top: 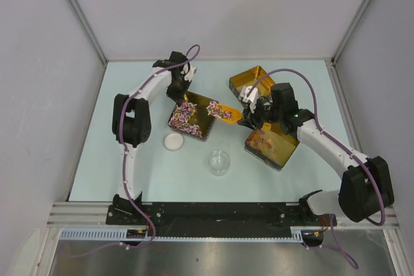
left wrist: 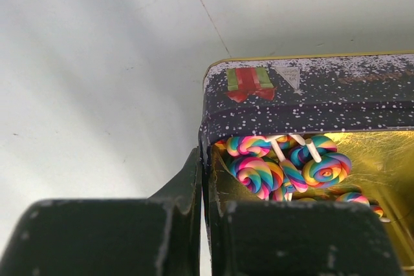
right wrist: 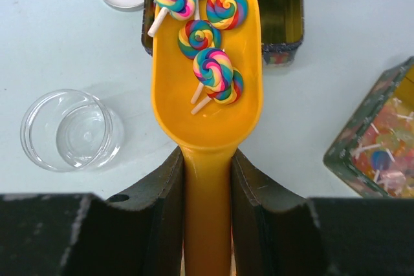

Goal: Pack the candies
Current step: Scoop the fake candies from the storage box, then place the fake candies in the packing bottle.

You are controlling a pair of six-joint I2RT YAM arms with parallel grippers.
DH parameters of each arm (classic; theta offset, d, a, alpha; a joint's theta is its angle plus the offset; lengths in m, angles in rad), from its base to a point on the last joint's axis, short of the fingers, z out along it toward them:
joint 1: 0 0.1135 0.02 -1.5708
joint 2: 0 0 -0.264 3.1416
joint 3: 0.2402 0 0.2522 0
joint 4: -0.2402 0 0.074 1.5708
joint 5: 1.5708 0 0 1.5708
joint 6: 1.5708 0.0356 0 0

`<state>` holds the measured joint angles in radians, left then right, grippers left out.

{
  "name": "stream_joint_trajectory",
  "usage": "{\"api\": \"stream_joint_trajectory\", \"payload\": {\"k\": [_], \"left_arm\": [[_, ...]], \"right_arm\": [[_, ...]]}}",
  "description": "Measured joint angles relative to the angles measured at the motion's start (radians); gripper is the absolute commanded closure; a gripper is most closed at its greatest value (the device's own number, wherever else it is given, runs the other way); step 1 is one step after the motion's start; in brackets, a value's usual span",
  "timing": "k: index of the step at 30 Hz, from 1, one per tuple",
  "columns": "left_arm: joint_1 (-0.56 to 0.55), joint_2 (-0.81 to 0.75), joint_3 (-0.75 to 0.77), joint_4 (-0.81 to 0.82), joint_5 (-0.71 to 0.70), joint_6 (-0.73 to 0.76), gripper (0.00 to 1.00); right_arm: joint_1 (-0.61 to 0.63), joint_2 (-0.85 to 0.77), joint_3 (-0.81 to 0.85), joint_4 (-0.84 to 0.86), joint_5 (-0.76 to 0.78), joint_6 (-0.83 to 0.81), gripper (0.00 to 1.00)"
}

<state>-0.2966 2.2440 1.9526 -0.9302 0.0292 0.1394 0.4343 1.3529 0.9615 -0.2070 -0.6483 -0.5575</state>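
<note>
The candies are small rainbow-swirl lollipops on white sticks, heaped in a gold-lined square tin left of centre. My left gripper is shut on that tin's dark speckled side wall, one finger inside and one outside. An orange plastic scoop carries several candies, and its mouth reaches over the tin's right edge. My right gripper is shut on the scoop's handle. In the top view the scoop lies between the two tins, and the right gripper is to the right of it.
A second gold tin holding many candies sits under the right arm, its corner showing in the right wrist view as tin. Another gold tin piece lies at the back. A clear glass dish and a white round lid lie nearer the front.
</note>
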Motion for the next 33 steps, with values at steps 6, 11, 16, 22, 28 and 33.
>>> {"api": "stream_joint_trajectory", "payload": {"k": [6,11,16,22,28,33], "left_arm": [[0.005,0.000,0.005,-0.003,0.000,0.000,1.00],[0.005,0.000,0.005,-0.003,-0.001,0.000,1.00],[0.005,0.000,0.005,-0.003,-0.004,0.001,1.00],[0.005,0.000,0.005,-0.003,-0.005,0.001,1.00],[0.006,0.000,0.005,-0.004,-0.005,0.001,1.00],[0.007,0.000,0.005,-0.003,-0.008,0.001,1.00]], "right_arm": [[-0.037,-0.078,0.001,-0.043,-0.011,-0.009,1.00],[-0.036,-0.137,0.001,-0.132,-0.003,-0.067,1.00],[-0.030,-0.182,0.001,-0.248,0.022,-0.135,1.00],[0.005,-0.227,0.000,-0.351,0.050,-0.184,1.00],[0.058,-0.275,-0.042,-0.379,0.093,-0.203,1.00],[0.109,-0.284,-0.091,-0.400,0.146,-0.208,1.00]]}}
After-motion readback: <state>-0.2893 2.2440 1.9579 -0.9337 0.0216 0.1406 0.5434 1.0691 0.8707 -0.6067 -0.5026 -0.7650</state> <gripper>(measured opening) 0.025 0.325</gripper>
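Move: The right hand holds the loaded scoop about 17 cm above the table. The clear round storage box lies roughly 11 cm back and 7 cm to its left, 13 cm lower. The lollipop tin is some 6 cm ahead and 17 cm to the left; the tin of gold-orange candies is 5 cm back and 13 cm to the right. From the left hand, the storage box lies about 24 cm back and 14 cm right. Mainly back, some 9 cm, and about 4 cm to the right, the right hand draws the loaded scoop away from the lollipop tin towards the clear storage box, rising 2–3 cm first and then sinking a little below its starting height. The wrist tips the scoop's bowl end down by some 15 degrees; the fingers keep their pinch on the handle. The left hand stays put, still pinching the tin's far-left corner. ##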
